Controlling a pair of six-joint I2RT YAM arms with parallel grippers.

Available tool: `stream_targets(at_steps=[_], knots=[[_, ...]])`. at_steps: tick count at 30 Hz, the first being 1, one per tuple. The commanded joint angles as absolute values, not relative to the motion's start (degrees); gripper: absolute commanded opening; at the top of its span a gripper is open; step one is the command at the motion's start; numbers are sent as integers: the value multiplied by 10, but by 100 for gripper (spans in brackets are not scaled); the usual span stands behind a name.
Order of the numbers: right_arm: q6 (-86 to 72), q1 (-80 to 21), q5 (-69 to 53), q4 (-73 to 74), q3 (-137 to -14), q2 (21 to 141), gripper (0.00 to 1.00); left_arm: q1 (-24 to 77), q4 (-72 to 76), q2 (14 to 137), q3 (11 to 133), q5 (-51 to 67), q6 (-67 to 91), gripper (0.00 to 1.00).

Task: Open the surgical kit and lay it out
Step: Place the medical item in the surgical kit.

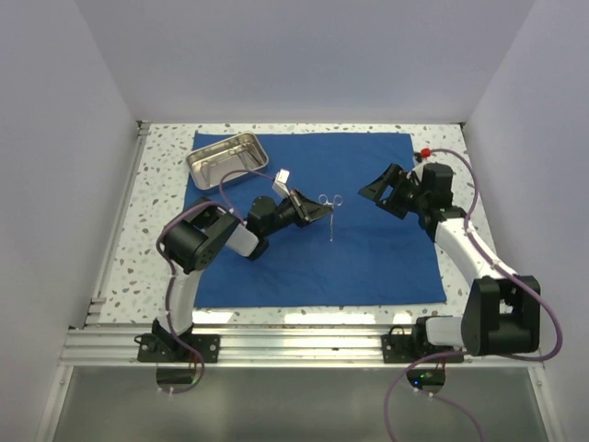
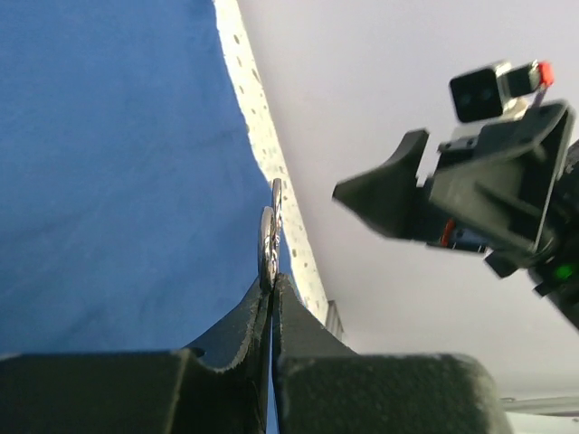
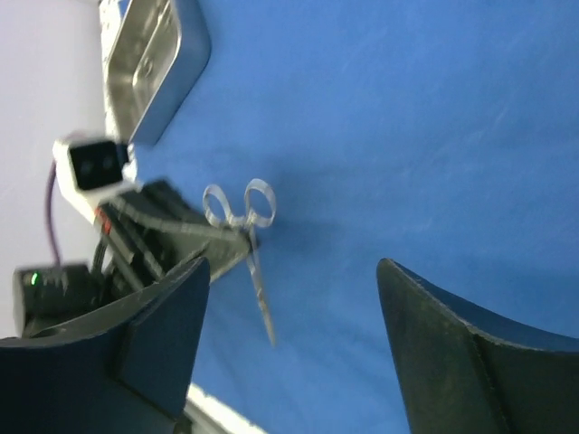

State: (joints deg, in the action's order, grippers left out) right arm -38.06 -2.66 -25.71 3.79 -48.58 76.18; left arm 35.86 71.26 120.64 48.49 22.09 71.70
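Note:
The royal-blue cloth [image 1: 368,258] lies spread flat over the middle of the table. The steel tray [image 1: 224,158] rests on its far left corner and shows nothing inside; it also appears in the right wrist view [image 3: 154,63]. My left gripper [image 1: 321,211] is shut on slim silver ring-handled scissors [image 1: 330,214], holding them above the cloth, rings up and tips down. In the left wrist view the scissors [image 2: 269,237] stick out edge-on from the pinched fingertips [image 2: 272,282]. My right gripper [image 3: 292,263] faces the scissors [image 3: 251,249] from the right, open and holding nothing.
Speckled tabletop [image 1: 156,175] borders the cloth on the left and far side. White walls close in on three sides. An aluminium rail [image 1: 294,345] runs along the near edge between the arm bases.

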Motion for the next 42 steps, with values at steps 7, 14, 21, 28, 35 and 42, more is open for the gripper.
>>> stream_targets(at_steps=[7,14,21,28,35,42], knots=[[-459,-62,-366,-89,-389,667,54,357,901,1283,583,271,843,0],[-450,-74,-363,-106,-375,721,54,358,963,1305,604,280,905,0],[-425,-84,-314,-81,-378,766,51,359,945,1288,609,283,899,0],[-369,-85,-201,43,-400,704,51,400,923,1336,676,251,905,0],[-357,-85,-200,64,-401,690,50,433,888,1360,733,241,899,0],[-355,-85,-196,69,-403,681,33,437,891,1356,728,237,901,0]])
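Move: The medical item, a ring-handled clamp already pinched in the left fingers with its middle about 2 cm back and 2 below them, has to reach the right gripper's fingers, some 11 cm to the left hand's right, 1 cm ahead and 6 higher. From the right hand the medical item is roughly 11 cm left, 3 back and 8 below. The steel tray sits about 27 cm to the left of the left hand, 15 ahead and 11 below. The medical item, still pinched by the left gripper, is carried about 10 cm right towards the right gripper, a short stretch first, a near stop, then the rest with a slight rise and roughly 20 degrees of wrist turn. The right hand draws back about 5 cm, swinging left and up, then sinks and eases right again, narrowing its fingers to about half open around the item's jaws. ##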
